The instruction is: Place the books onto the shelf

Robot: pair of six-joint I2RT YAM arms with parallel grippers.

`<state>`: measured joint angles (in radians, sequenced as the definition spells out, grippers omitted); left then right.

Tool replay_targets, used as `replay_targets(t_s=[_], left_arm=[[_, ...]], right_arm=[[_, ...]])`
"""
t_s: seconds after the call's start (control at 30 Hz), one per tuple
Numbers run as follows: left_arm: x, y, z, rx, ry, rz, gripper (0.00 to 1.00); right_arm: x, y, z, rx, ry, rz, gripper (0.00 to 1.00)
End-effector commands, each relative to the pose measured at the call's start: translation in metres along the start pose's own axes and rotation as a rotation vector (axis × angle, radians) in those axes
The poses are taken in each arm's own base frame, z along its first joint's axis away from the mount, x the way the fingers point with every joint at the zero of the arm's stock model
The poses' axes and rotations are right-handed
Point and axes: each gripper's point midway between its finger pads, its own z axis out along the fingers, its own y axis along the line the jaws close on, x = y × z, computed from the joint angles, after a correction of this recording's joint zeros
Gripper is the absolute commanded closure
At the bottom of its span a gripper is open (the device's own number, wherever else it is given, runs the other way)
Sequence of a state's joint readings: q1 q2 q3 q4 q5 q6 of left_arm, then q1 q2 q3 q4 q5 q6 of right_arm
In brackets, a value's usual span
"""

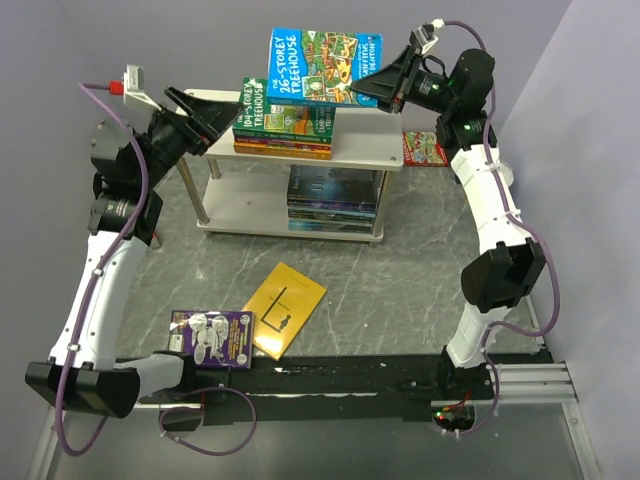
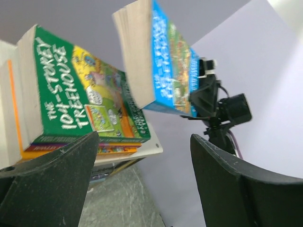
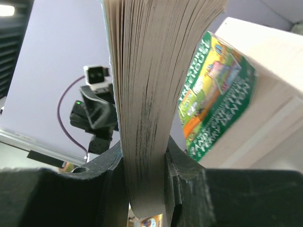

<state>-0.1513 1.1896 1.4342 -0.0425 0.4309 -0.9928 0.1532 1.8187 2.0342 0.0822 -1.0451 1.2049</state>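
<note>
My right gripper (image 1: pixel 383 87) is shut on the blue "26-Storey Treehouse" book (image 1: pixel 325 65) and holds it in the air above the shelf (image 1: pixel 372 142). The right wrist view shows its page edge (image 3: pixel 147 94) pinched between the fingers (image 3: pixel 144 184). A green "104-Storey Treehouse" book (image 1: pixel 285 118) tops a small stack on the pale top board. My left gripper (image 1: pixel 218 122) stands open just left of that stack, holding nothing. Through its fingers (image 2: pixel 144 179) I see the green book (image 2: pixel 66 94) and the blue book (image 2: pixel 165 66). A yellow book (image 1: pixel 285 308) and a purple book (image 1: pixel 210 338) lie flat on the table.
Several dark books (image 1: pixel 335 195) are stacked on the shelf's lower white board. A red-green packet (image 1: pixel 425 148) lies behind the shelf at the right. Purple walls close in on the back and right side. A black rail (image 1: pixel 380 370) runs along the near edge.
</note>
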Motion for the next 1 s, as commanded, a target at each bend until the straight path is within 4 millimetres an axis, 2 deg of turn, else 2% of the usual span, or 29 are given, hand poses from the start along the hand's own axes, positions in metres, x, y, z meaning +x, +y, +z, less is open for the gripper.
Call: replay_targets(t_s=[0.0,0.1,0.2,0.5,0.77,0.83,0.97], left_arm=[[-0.018,-0.044,0.002,0.174,0.004,0.046,0.16],[-0.020,-0.047,0.007,0.218,0.033,-0.004,0.17],[-0.022,-0.039,0.011,0.222,0.039,-0.030,0.16],[-0.017,-0.018,0.016,0.196,0.039,-0.082,0.16],[-0.011,-0.006,0.021,0.183,0.055,-0.094,0.16],[-0.011,-0.007,0.021,0.188,0.059,-0.095,0.16],[-0.010,-0.006,0.022,0.190,0.064,-0.096,0.16]], right_arm=[[-0.004,0.039,-0.008,-0.067,-0.007,-0.097,1.00],[-0.007,0.032,-0.006,-0.066,0.000,-0.066,1.00],[-0.010,0.023,-0.005,-0.047,0.013,-0.057,1.00],[-0.003,-0.011,-0.003,0.053,0.023,-0.002,0.98],[0.008,-0.026,0.004,0.113,0.028,0.001,0.98],[0.011,-0.032,0.006,0.127,0.035,0.010,0.93],[0.016,-0.037,0.007,0.136,0.037,0.015,0.70]])
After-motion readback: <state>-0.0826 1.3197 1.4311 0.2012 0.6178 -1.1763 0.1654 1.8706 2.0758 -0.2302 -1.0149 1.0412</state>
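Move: The green 104-Storey book, top of the stack on the shelf, is where the held blue book is bound; its middle lies about 5 cm ahead of the right hand, 14 cm to its left and 9 cm below. The shelf's top board is centred some 7 cm ahead, 15 cm left and 16 cm down; the lower-shelf books are about 6 cm ahead, 4 cm left and 30 cm down. From the left hand the green book lies roughly 10 cm ahead, 9 cm right and 8 cm below. The blue 26-Storey book, still pinched by its right end, is lowered about 5 cm towards the green book while the right hand eases some 2 cm forward and rolls roughly 10 degrees, bringing the book's far edge down and its left end slightly lower. The empty left hand, fingers staying open, moves about 2.5 cm forward beside the stack, first rising 2 cm and then sinking back, and turns slightly clockwise. ##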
